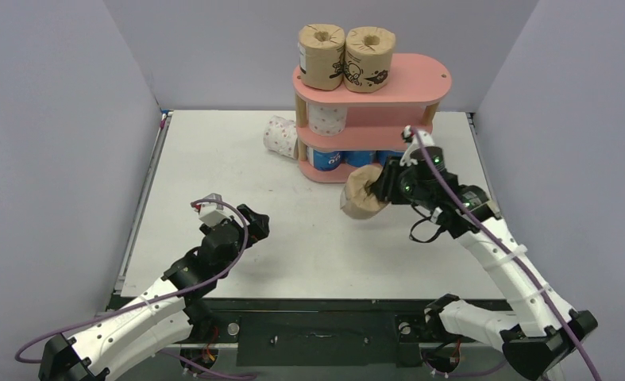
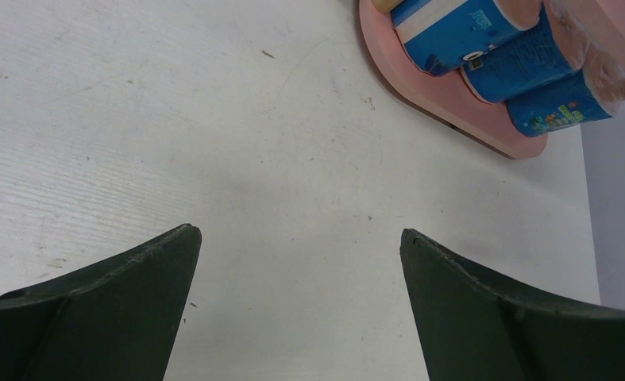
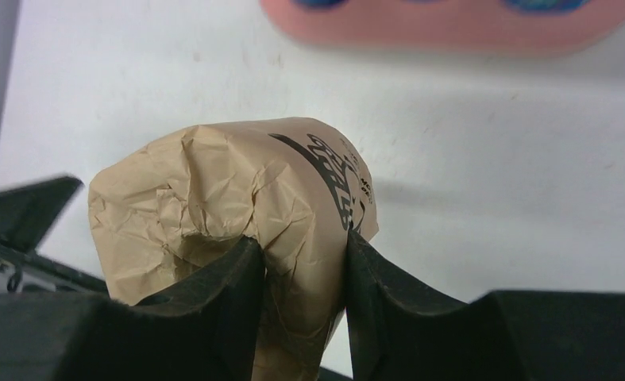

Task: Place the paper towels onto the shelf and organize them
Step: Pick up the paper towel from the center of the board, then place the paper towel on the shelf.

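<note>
The pink shelf [image 1: 420, 79] stands at the back of the table. Two brown paper towels [image 1: 322, 54] [image 1: 370, 55] stand on its top board, a white pink-dotted one [image 1: 326, 119] sits on the middle board, and blue ones [image 1: 329, 158] [image 2: 509, 63] fill the bottom board. Another white dotted roll [image 1: 279, 135] lies on the table left of the shelf. My right gripper [image 1: 382, 187] is shut on a third brown roll [image 1: 362, 195] [image 3: 237, 186], pinching one side of it in front of the shelf. My left gripper [image 1: 255, 224] [image 2: 299, 234] hangs open over bare table, nothing between its fingers.
The white table [image 1: 237, 175] is boxed in by grey walls on the left, back and right. Its black near edge [image 1: 317, 302] carries the two arm bases. The right arm's purple cable [image 1: 452, 190] loops close to the shelf's right end.
</note>
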Available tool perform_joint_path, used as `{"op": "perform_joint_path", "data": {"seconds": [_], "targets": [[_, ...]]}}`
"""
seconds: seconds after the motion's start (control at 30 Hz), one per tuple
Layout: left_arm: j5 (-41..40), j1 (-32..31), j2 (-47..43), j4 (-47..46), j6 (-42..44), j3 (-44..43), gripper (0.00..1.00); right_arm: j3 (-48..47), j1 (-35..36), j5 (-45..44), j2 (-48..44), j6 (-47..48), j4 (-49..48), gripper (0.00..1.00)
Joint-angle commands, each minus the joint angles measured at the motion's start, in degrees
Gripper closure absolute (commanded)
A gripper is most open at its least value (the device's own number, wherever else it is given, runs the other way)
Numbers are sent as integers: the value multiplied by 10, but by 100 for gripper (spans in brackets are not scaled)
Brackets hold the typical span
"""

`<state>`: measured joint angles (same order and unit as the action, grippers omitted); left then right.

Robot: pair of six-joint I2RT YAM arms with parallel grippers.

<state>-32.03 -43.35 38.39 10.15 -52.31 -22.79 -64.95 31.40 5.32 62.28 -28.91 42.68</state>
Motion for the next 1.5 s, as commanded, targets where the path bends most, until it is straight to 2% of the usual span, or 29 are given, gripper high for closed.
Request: {"op": "perform_joint_path", "data": {"seconds": [0.0,0.1,0.27,0.33,0.5,0.67,1.03,1.47], "targets": [[6,5,-6,-11,5,-11,3,-140,-37,-84,-39,23,61,69],[15,6,-5,-15,5,-15,3,-234,-49,-154,-31,18,77,69],[33,6,-3,-13,5,-22,3,-326,-87,-206,-7,-3,72,69],[42,6,-4,-8,5,-26,3,-368,-126,-204,13,-18,61,69],[59,7,-25,-22,11,-22,3,-391,-212,-140,27,-98,-29,67],[57,7,-33,-14,9,-28,3,-462,-273,-85,94,-135,-42,67],[68,9,-17,-29,-9,-13,3,-566,-290,-39,203,-157,-42,68],[72,10,-12,-39,-23,5,3,-546,-290,-44,235,-172,-80,68]]}}
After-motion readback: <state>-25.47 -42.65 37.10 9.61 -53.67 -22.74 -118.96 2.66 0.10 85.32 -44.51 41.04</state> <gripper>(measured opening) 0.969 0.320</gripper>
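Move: The right hand already holds the brown paper towel in front of the shelf. The free right end of the top board lies about 22 cm ahead, 12 cm to its right and 10 cm higher. The nearer paper towel on top is about 22 cm ahead, 1 cm right, 16 cm up; its mate stands 11 cm farther left. From the left hand, that free end is roughly 23 cm ahead, 38 cm right and 19 cm up. Still pinching the paper towel by its wrapped end, the right hand carries it steeply up some 27 cm and about 14 cm to the right, clearing the top board. With most of the rise done it swings forward, about 17 cm in all, bringing the towel over the board's free right end. The wrist turns clockwise some 40 degrees and tips up nearly 30, its left side rising; the grip stays shut on the towel. ##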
